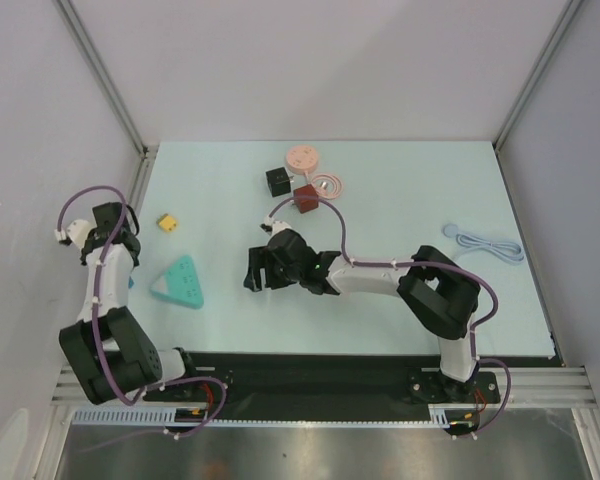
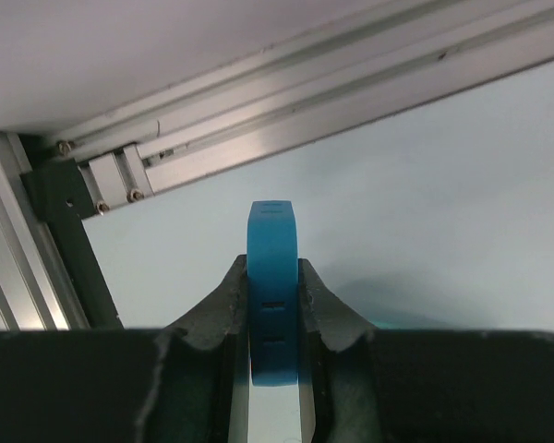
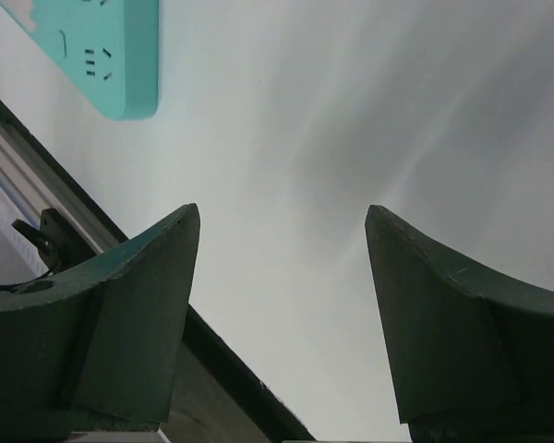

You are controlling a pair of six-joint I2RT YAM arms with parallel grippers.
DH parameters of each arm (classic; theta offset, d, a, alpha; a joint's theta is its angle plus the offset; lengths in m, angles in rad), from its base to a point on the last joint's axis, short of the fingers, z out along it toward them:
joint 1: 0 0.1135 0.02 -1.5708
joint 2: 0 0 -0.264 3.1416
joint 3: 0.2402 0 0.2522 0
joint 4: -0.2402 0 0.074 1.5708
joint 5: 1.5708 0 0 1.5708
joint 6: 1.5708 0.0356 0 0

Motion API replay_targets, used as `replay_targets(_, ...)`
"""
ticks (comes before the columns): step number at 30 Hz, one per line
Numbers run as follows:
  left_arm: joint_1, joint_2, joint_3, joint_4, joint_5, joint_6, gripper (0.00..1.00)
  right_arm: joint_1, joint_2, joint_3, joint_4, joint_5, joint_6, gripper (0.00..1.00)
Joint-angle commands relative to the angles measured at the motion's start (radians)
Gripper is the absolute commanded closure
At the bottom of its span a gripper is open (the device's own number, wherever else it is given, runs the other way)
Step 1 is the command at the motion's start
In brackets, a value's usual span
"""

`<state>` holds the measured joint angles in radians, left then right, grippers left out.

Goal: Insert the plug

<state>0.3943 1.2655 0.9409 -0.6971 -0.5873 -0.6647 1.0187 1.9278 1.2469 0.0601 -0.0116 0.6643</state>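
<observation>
A teal triangular power strip (image 1: 180,280) lies flat at the left of the table; one corner of it, with socket holes, shows in the right wrist view (image 3: 102,55). My left gripper (image 2: 273,272) is shut on a flat blue piece (image 2: 273,240) with two small slots in its edge, held upright near the table's left rail. From above, only a sliver of that blue piece (image 1: 131,283) shows beside the left gripper (image 1: 126,272). My right gripper (image 1: 261,270) hangs open and empty over bare table right of the strip (image 3: 282,221). A black cube-shaped plug (image 1: 277,181) sits further back.
A dark red cube (image 1: 306,197), a pink round case (image 1: 302,156) and a pink ring (image 1: 329,185) cluster at the back centre. A small yellow piece (image 1: 166,222) lies back left, and a coiled pale blue cable (image 1: 485,242) at the right. An aluminium rail (image 2: 286,101) borders the left edge.
</observation>
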Motion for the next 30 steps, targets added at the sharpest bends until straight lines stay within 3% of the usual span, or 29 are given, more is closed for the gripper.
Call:
replay_targets(1, 0.003, 0.043, -0.039, 0.013, 0.038, -0.079, 1.00, 0.001, -0.018, -0.007, 0.055, -0.016, 0.018, 0.24)
replay_targets(8, -0.017, 0.072, -0.080, 0.051, 0.124, -0.104, 1.00, 0.001, -0.056, -0.033, 0.043, -0.001, -0.009, 0.24)
replay_targets(14, -0.181, 0.132, -0.094, 0.179, 0.331, -0.076, 1.00, -0.008, -0.119, -0.085, 0.038, 0.045, -0.023, 0.23)
replay_targets(20, -0.359, 0.238, 0.001, 0.176, 0.337, -0.073, 1.00, -0.029, -0.182, -0.148, 0.044, 0.074, -0.026, 0.23)
replay_targets(23, -0.370, 0.236, 0.073, 0.145, 0.273, -0.003, 1.00, -0.040, -0.207, -0.182, 0.043, 0.082, -0.029, 0.24)
replay_targets(26, -0.370, 0.200, 0.159, 0.113, 0.219, 0.173, 0.99, -0.048, -0.246, -0.216, 0.027, 0.076, -0.048, 0.24)
replay_targets(28, -0.368, 0.149, 0.208, 0.111, 0.279, 0.331, 1.00, -0.051, -0.277, -0.250, 0.012, 0.082, -0.061, 0.24)
replay_targets(30, -0.377, 0.108, 0.226, 0.128, 0.466, 0.478, 1.00, -0.057, -0.337, -0.279, 0.003, 0.094, -0.089, 0.24)
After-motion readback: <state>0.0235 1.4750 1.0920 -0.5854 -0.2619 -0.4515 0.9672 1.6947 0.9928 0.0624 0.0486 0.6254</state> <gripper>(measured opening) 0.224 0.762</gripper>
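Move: The teal socket block lies about 11 cm to the right of the left hand, which already holds the blue plug; the block is roughly level with it fore and aft and some 9 cm below. The yellow plug stands about 16 cm ahead of that hand, 6 cm to its right and 10 cm below. From the open, empty right hand the socket block is about 22 cm to the left, 1 cm back and 5 cm lower. Down about 5 cm beside the teal socket block first, then right some 13 cm and forward while still low, the left hand pushes the block along, turning roughly 40 degrees clockwise and keeping its grip on the blue plug. It finishes by going forward and rising about 6 cm. The open right hand waits, then moves about 7 cm right. ##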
